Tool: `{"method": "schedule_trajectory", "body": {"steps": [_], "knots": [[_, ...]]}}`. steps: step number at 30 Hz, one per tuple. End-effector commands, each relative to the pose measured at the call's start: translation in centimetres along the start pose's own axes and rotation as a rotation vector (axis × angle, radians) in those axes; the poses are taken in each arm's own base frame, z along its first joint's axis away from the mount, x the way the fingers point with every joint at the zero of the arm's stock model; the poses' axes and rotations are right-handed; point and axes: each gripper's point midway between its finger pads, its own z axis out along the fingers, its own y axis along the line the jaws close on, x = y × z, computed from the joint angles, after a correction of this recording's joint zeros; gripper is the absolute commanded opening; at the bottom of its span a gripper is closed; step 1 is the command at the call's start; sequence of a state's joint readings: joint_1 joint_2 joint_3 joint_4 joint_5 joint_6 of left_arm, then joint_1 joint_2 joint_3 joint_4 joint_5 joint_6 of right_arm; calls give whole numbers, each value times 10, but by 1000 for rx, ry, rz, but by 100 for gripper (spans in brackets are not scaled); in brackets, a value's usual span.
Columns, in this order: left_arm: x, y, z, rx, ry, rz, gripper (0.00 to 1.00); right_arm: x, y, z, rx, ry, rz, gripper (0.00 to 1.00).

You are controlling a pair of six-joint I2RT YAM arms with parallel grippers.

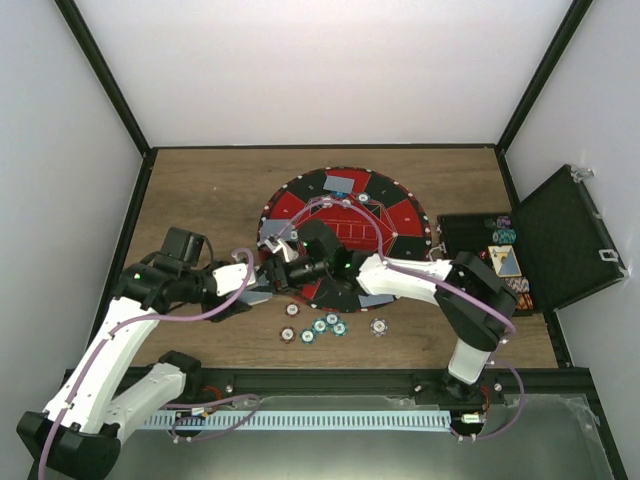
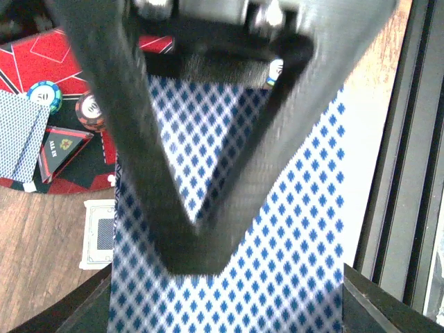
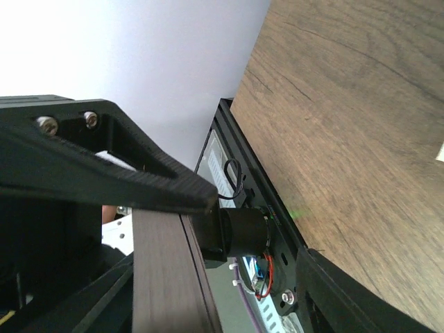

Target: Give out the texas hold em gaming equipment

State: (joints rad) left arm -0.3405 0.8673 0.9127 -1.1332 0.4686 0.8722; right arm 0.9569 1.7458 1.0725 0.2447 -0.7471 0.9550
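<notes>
My left gripper [image 1: 244, 293] is shut on a deck of blue-diamond-backed playing cards [image 2: 291, 250], gripped by its side edges at the near left rim of the round mat [image 1: 400, 215]. The right gripper [image 1: 293, 270] reaches in from the right, and one of its black fingers [image 2: 208, 208] lies across the deck's top card. In the right wrist view the deck shows edge-on [image 3: 166, 277] between the right gripper's [image 3: 222, 298] spread fingers, so it is open. A single card [image 2: 100, 234] lies on the wood beside the mat. Red, green and grey chips [image 1: 322, 325] lie on the table in front of the mat.
Cards [image 1: 340, 184] and chips [image 2: 45, 91] lie on the mat. A black hinged case [image 1: 560, 240] stands open at the right, with chips and cards in its tray [image 1: 500, 255]. Black frame rails [image 1: 330, 378] line the near edge, and white walls close in the sides.
</notes>
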Motion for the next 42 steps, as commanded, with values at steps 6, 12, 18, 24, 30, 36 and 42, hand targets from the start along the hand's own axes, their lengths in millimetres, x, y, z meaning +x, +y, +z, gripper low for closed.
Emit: {"method": "schedule_trajectory", "body": {"steps": [6, 12, 18, 24, 30, 36, 42], "knots": [[-10, -2, -3, 4, -46, 24, 9, 4, -42, -28, 127, -50, 74, 54], [-9, -2, -3, 4, -44, 22, 9, -6, -9, -42, 68, -78, 21, 54], [-8, -2, -2, 6, -42, 20, 9, -8, 16, -59, 28, -101, -16, 55], [-9, -1, -1, 6, -45, 20, 9, -4, 23, -69, 12, -116, -9, 45], [-8, -2, -2, 3, -43, 21, 9, -4, 23, -77, 19, -139, 1, 21], [-8, -1, -2, 2, -42, 20, 9, -12, 25, -91, 12, -163, 9, 1], [-7, 0, -1, 0, -36, 19, 9, -40, 20, -133, 10, -238, 3, 1]]}}
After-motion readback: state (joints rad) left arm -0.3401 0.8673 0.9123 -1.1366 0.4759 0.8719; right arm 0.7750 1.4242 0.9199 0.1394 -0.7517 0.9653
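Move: The top card of the deck held in the left hand lies about 2 cm to the right hand's left and 2 cm back, roughly level with it. The loose cards on the mat's near-left edge lie some 12 cm ahead and 1 cm right of the right hand. The nearer brown chip is about 9 cm back and 5 cm right; both are roughly 16 cm below. From the left hand, the top card is about 3 cm right and 1 cm ahead, about level. One open right finger, already on the top card, drags across it as the right hand backs off to the right, and the fingers then shut and pinch the card. The hand goes on drawing it away from the deck, about 8 cm right, 5 cm up and slightly forward in all, turning some 10 degrees clockwise. The left hand holds the deck still. ##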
